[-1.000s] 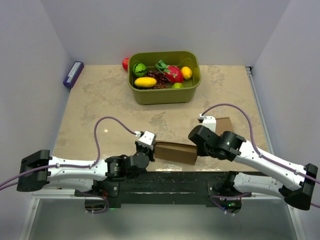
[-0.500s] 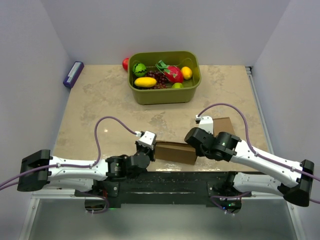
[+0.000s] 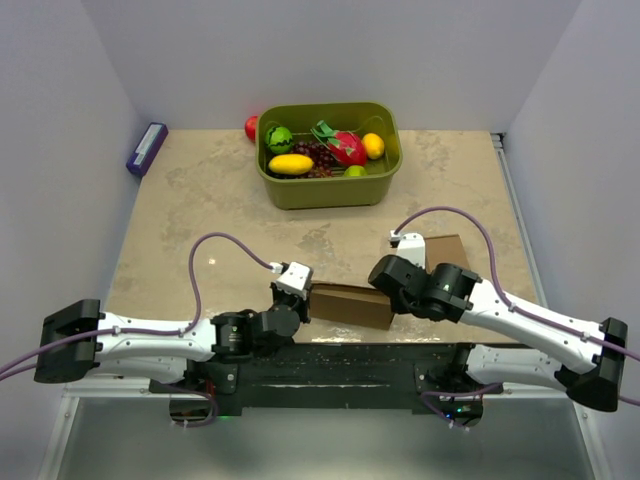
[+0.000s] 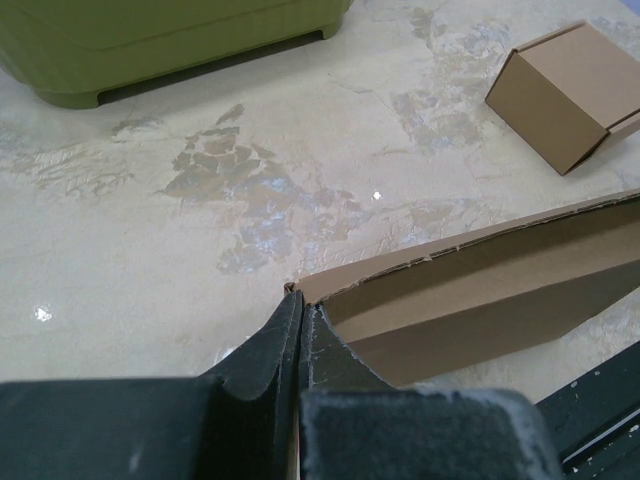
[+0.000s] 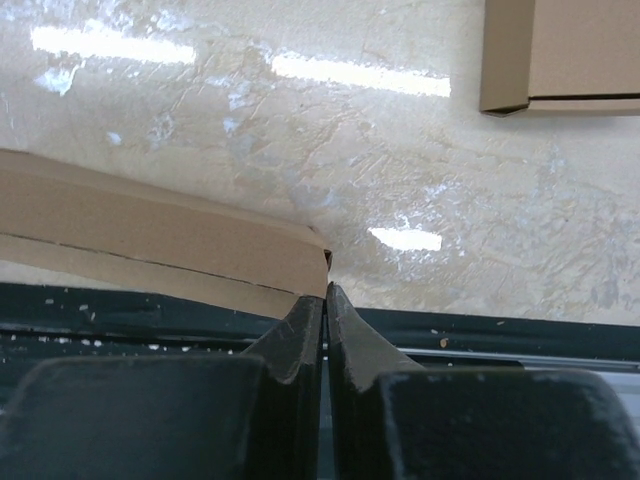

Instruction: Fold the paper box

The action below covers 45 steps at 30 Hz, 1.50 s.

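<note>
The paper box (image 3: 350,303) is a long brown cardboard piece held up near the table's front edge, between my two arms. My left gripper (image 3: 306,300) is shut on its left end; in the left wrist view the fingertips (image 4: 302,300) pinch the corner where the open cardboard trough (image 4: 480,290) begins. My right gripper (image 3: 388,292) is at its right end. In the right wrist view its jaws (image 5: 325,288) stand almost together with a hairline slit, right at the end corner of the paper box (image 5: 150,240).
A small closed brown cardboard cube (image 3: 450,250) sits just behind my right gripper. A green bin (image 3: 328,190) of toy fruit stands at the back centre, with a red fruit (image 3: 251,127) beside it. A purple object (image 3: 147,148) lies at the back left.
My right arm has shifted slightly to the left along the box's end. The left arm and the box have stayed put.
</note>
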### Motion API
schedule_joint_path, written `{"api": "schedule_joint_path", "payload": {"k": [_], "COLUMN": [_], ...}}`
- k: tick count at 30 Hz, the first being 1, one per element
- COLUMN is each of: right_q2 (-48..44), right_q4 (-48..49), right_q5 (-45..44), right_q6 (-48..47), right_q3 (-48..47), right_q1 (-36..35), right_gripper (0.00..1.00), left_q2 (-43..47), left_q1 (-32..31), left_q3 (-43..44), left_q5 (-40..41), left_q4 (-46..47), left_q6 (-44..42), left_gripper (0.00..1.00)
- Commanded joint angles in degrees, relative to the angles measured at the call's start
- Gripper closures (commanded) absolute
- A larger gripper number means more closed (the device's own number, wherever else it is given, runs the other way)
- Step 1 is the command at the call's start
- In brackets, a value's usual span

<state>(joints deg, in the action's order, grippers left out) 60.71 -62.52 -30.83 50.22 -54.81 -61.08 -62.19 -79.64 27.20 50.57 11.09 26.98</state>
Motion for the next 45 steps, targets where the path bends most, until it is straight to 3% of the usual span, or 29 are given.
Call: {"api": "schedule_joint_path", "payload": {"k": [1,2,3,7,9,15,21,27,30,45], "right_q2": [-1.1,-2.0,-3.9,-8.0,-9.5,-9.2,-6.8,-7.1,-5.5,9.6], "right_q4": [-3.4,-2.9,-1.5,6.2,12.0,23.7,29.7,33.2,31.9,15.8], "right_q5": [6.0,6.5,6.8,9.1,9.7,7.8,1.0,0.3,-0.1,-20.2], "right_q6": [2.5,2.7,3.1,-1.6,-8.2,-22.6,-28.4,-31.1,-29.6,-8.9], "right_q3": [-0.6,-1.3,-1.8,-1.7,-0.5,2.1,4.4,6.3,5.6,-0.9], "right_q1": [-0.4,-0.4,-0.5,-0.4,-0.4,-2.9,-8.8,-13.1,-14.9,-25.1], "right_gripper": [0.74,0.57,0.5,0.29,0.25,0.18,0.14,0.07,0.04,0.07], "left_q2": [-1.8,-1.5,-1.3,-0.1,0.5,0.8,1.7,1.6,1.4,1.4], "left_q1": [-0.7,-0.7,-0.8,-0.7,-0.8,-0.7,-0.7,-0.6,-0.3,4.3], "left_q3": [-2.4,-2.6,-3.0,-4.1,-4.5,-5.0,-4.8,-4.0,-3.9,-2.9], "left_q5": [-3.3,-3.0,-2.9,-3.8,-4.4,-6.7,-8.5,-10.0,-10.8,-18.9], "left_q4": [-10.7,-10.7,-10.6,-8.9,-7.7,-6.2,-6.5,-7.7,-7.6,-6.8], "left_q6": [2.0,2.1,2.0,1.1,-0.3,-2.2,-2.5,-2.3,-2.1,-3.9], "left_gripper": [1.0,1.0,1.0,1.0,1.0,1.0,1.0,1.0,1.0,1.0]}}
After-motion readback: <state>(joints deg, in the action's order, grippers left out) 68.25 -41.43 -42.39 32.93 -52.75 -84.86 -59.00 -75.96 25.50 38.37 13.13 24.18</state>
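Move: The paper box stretches from the right fingertips, shut at its right end, across to the left gripper, which holds its far left corner. Its middle lies about 9 cm to the right hand's left, 1 cm ahead and 3 cm lower. The small carton stands some 11 cm ahead and 11 cm to the right of the right hand. From the left hand, the paper box's middle is about 10 cm to the right, 1 cm back and 3 cm below. The right fingertips come free of the paper box's right end, opening wide. The hand arcs up about 5 cm and left some 10 cm, turning counter-clockwise by about 35 degrees, then sinks and draws back about 3 cm to bring the open fingers astride the box. The left gripper keeps its pinch on the far left corner, easing about 1 cm rightward and turning slightly clockwise. ##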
